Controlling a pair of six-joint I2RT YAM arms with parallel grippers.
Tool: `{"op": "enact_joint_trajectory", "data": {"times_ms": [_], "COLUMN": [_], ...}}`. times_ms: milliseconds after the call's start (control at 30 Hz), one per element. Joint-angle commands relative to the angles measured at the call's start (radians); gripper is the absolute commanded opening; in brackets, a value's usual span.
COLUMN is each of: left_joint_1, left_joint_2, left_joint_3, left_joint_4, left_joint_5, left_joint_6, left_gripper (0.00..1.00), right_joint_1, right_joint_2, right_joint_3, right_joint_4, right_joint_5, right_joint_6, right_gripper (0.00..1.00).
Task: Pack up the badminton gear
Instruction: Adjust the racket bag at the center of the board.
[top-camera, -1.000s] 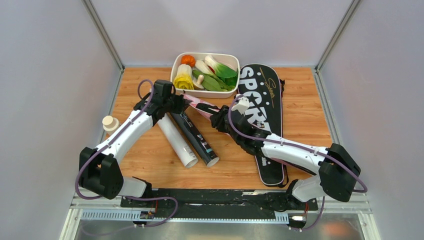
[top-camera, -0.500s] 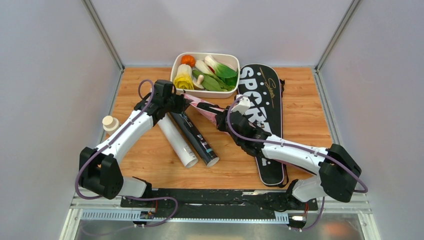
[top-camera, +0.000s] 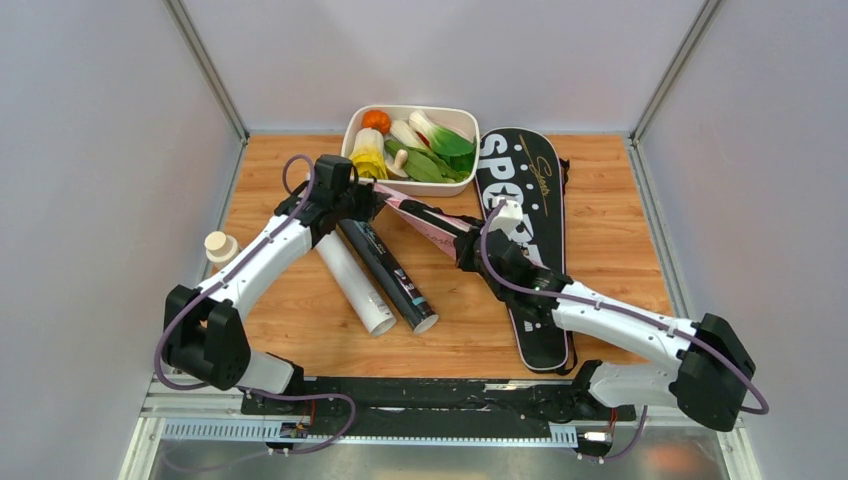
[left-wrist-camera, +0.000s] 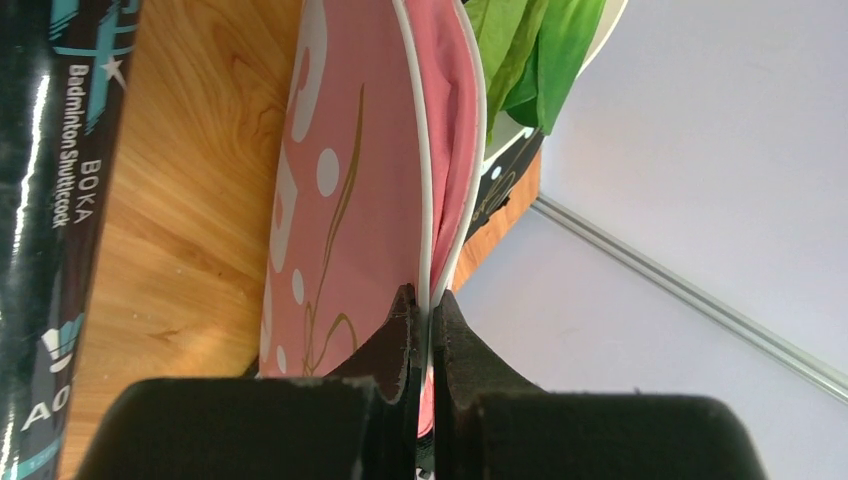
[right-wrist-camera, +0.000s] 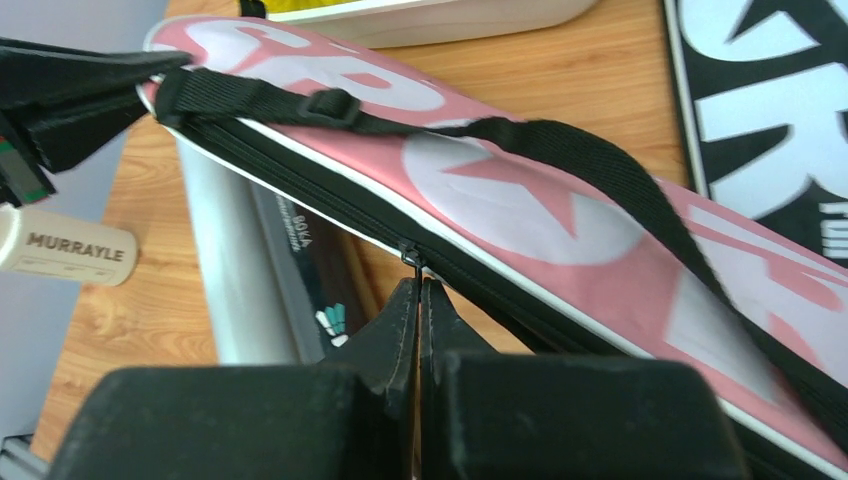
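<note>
A pink racquet cover (top-camera: 425, 222) hangs stretched between my two grippers, above the table. My left gripper (top-camera: 366, 199) is shut on the white-piped edge of its far end (left-wrist-camera: 424, 300). My right gripper (top-camera: 463, 246) is shut on the cover's small zipper pull (right-wrist-camera: 411, 258), partway along the black zipper line; a black strap runs across the pink face (right-wrist-camera: 520, 190). A black "SPORT" cover (top-camera: 522, 190) lies flat to the right. A white tube (top-camera: 355, 278) and a black tube (top-camera: 392, 268) lie side by side under the pink cover.
A white tray (top-camera: 352, 128) of toy vegetables stands at the back centre, close behind the left gripper. A small cream bottle with a cream cap (top-camera: 219, 246) lies near the left wall. Grey walls enclose the wooden table on three sides.
My right gripper has shut on the zipper pull and moved right along the cover. The left gripper has shifted slightly right. The pink cover now hangs straighter between them.
</note>
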Motion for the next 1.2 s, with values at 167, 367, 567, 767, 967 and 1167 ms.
{"op": "enact_joint_trajectory", "data": {"times_ms": [167, 367, 567, 767, 967, 1167], "left_joint_1": [0.000, 0.001, -0.009, -0.013, -0.013, -0.014], "left_joint_2": [0.010, -0.005, -0.032, -0.052, -0.074, -0.092], "left_joint_3": [0.063, 0.065, 0.088, 0.090, 0.072, 0.061], "left_joint_4": [0.050, 0.089, 0.112, 0.125, 0.114, 0.082], "left_joint_5": [-0.053, -0.070, -0.110, -0.092, -0.082, -0.107], "left_joint_6": [-0.011, -0.005, 0.022, 0.030, 0.038, 0.054], "left_gripper": [0.00, 0.00, 0.00, 0.00, 0.00, 0.00], "right_joint_1": [-0.031, -0.125, -0.206, -0.271, -0.273, -0.274], "right_joint_2": [-0.196, -0.278, -0.396, -0.447, -0.487, -0.438], "right_joint_3": [-0.016, -0.028, -0.035, -0.002, 0.007, 0.065], "right_joint_4": [-0.307, -0.491, -0.649, -0.709, -0.563, -0.631], "right_joint_5": [0.118, 0.130, 0.146, 0.150, -0.077, -0.147], "right_joint_6": [0.065, 0.108, 0.140, 0.137, 0.067, -0.012], "right_gripper": [0.00, 0.00, 0.00, 0.00, 0.03, 0.33]}}
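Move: My right hand already pinches the zipper pull of the pink racket bag. The bag's right end lies about 25 cm to the right, 14 cm back and 12 cm lower. The black racket bag's middle is some 17 cm right, about level fore and aft, 13 cm below; the black tube is roughly 21 cm left and 8 cm back, 12 cm down. From my left hand, still gripping the pink bag's left end, the pull is some 20 cm right, 11 cm back and slightly lower. I draw the zipper pull along the pink bag, sweeping my right hand about 18 cm right and slightly back over the black racket bag, fingers swinging some 25 degrees clockwise. Then I ease about 3 cm back left, rising slightly and partly unwinding that turn as my fingers open off the pull. My left hand keeps its pinch on the bag's left end and rises about 4 cm. ##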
